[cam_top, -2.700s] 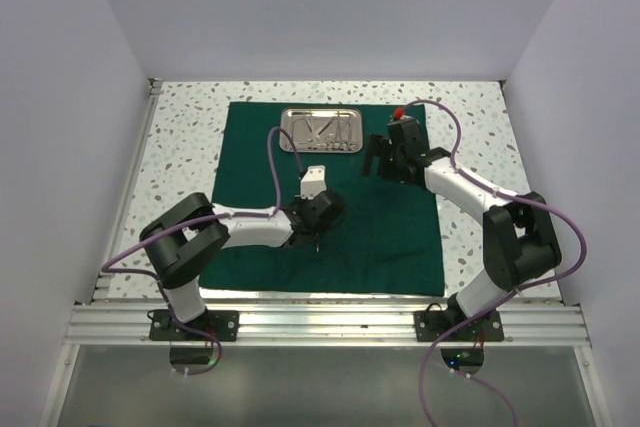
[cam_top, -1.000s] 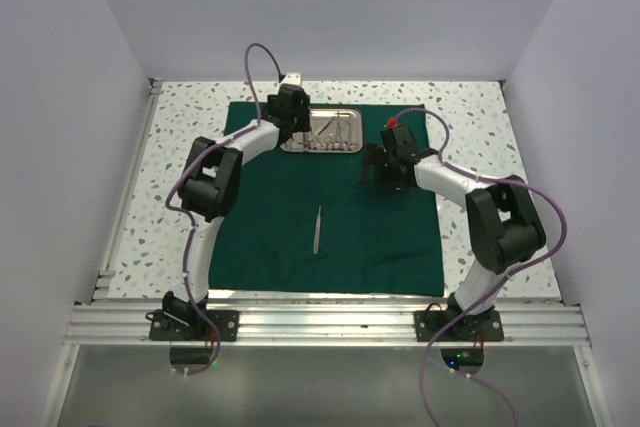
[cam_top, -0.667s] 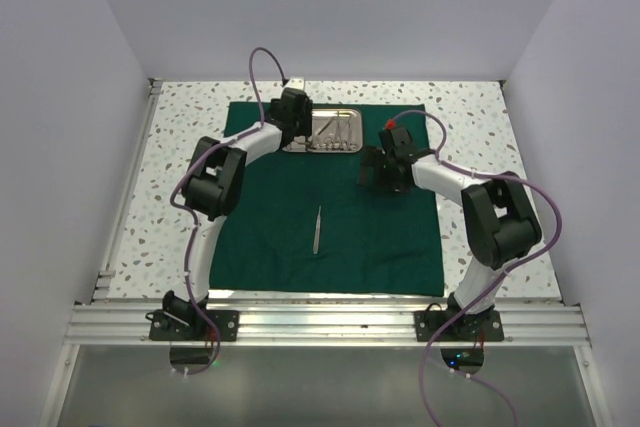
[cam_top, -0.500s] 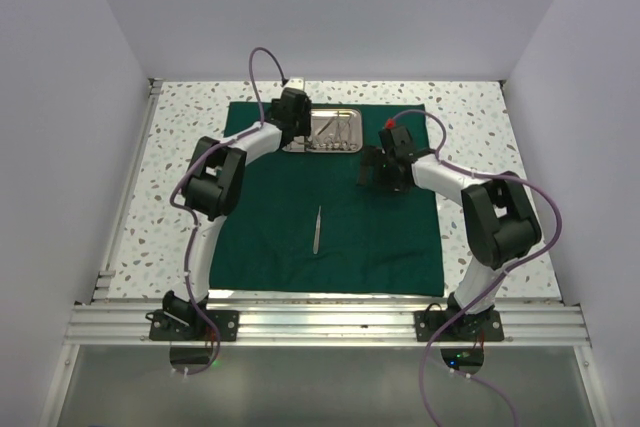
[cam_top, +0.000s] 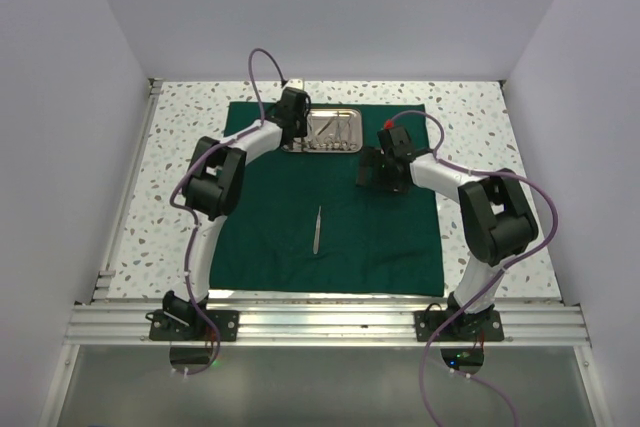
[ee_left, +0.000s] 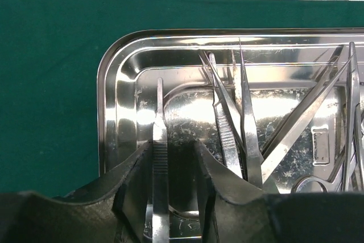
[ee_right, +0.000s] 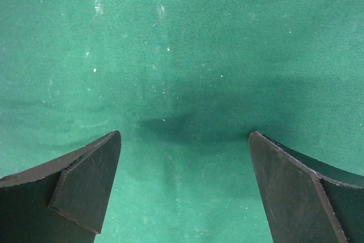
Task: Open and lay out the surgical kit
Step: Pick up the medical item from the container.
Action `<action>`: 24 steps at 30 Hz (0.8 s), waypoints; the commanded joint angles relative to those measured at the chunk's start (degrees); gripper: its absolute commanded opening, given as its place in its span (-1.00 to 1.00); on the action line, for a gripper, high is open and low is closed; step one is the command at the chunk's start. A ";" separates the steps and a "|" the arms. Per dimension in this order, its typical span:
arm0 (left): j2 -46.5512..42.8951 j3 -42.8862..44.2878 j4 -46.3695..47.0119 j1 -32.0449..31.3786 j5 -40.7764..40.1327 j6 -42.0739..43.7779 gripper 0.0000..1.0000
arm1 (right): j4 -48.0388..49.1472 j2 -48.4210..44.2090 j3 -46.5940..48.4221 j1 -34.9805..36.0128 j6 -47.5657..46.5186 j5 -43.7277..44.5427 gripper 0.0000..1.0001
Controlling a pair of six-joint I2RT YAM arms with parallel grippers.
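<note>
The dark green cloth (cam_top: 330,197) lies spread flat on the table. The steel tray (cam_top: 352,115) sits on its far edge and holds several silver instruments (ee_left: 233,123). One scalpel handle lies alone on the middle of the cloth. My left gripper (cam_top: 298,130) is open and low in the tray's left end. In the left wrist view its fingers (ee_left: 136,169) straddle another scalpel handle lying in the tray (ee_left: 105,83). My right gripper (cam_top: 376,169) is open and empty over the bare cloth (ee_right: 182,38), right of the tray's near corner.
Speckled tabletop (cam_top: 180,157) shows around the cloth. White walls close in the left, right and far sides. A metal rail (cam_top: 320,322) runs along the near edge by the arm bases.
The left arm left the scalpel handle on the middle of the cloth and moved to the tray. In the last second it only settled slightly. The right gripper came down closer to the cloth.
</note>
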 commanded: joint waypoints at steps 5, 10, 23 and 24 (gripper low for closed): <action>4.61 -4.03 -11.07 0.92 2.93 -0.27 -0.43 | 1.35 0.97 1.95 0.09 0.37 -1.06 0.96; 4.62 -5.71 -9.84 1.36 4.78 -0.18 -0.80 | 1.26 1.06 2.04 0.09 0.46 -1.15 0.96; -0.47 -4.14 -8.25 1.62 5.14 0.69 -1.00 | 1.17 1.15 2.13 0.09 0.37 -1.15 0.96; -0.92 -3.52 -8.43 1.62 4.96 0.96 -1.00 | 1.17 1.15 2.13 0.00 0.37 -1.15 0.96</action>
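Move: The medical item, slim steel forceps lying lengthwise in the tray, is between the left hand's half-open fingers, its middle about 1 cm to the left, 1 cm back and 1 cm below. Two crossed forceps lie roughly 4 cm right and 1 cm ahead; the tray's middle is some 6 cm right, level fore and aft. From the right hand, the medical item lies about 16 cm ahead, 21 cm left and 2 cm below. Staying in place over the tray's left end, within about half a centimetre, the left hand shuts its fingers from a bit under half open to nearly closed. The two fingertips come in from either side and pinch the forceps around the ribbed grip. The closing effort rises as they meet, and the fingers then keep their hold. ##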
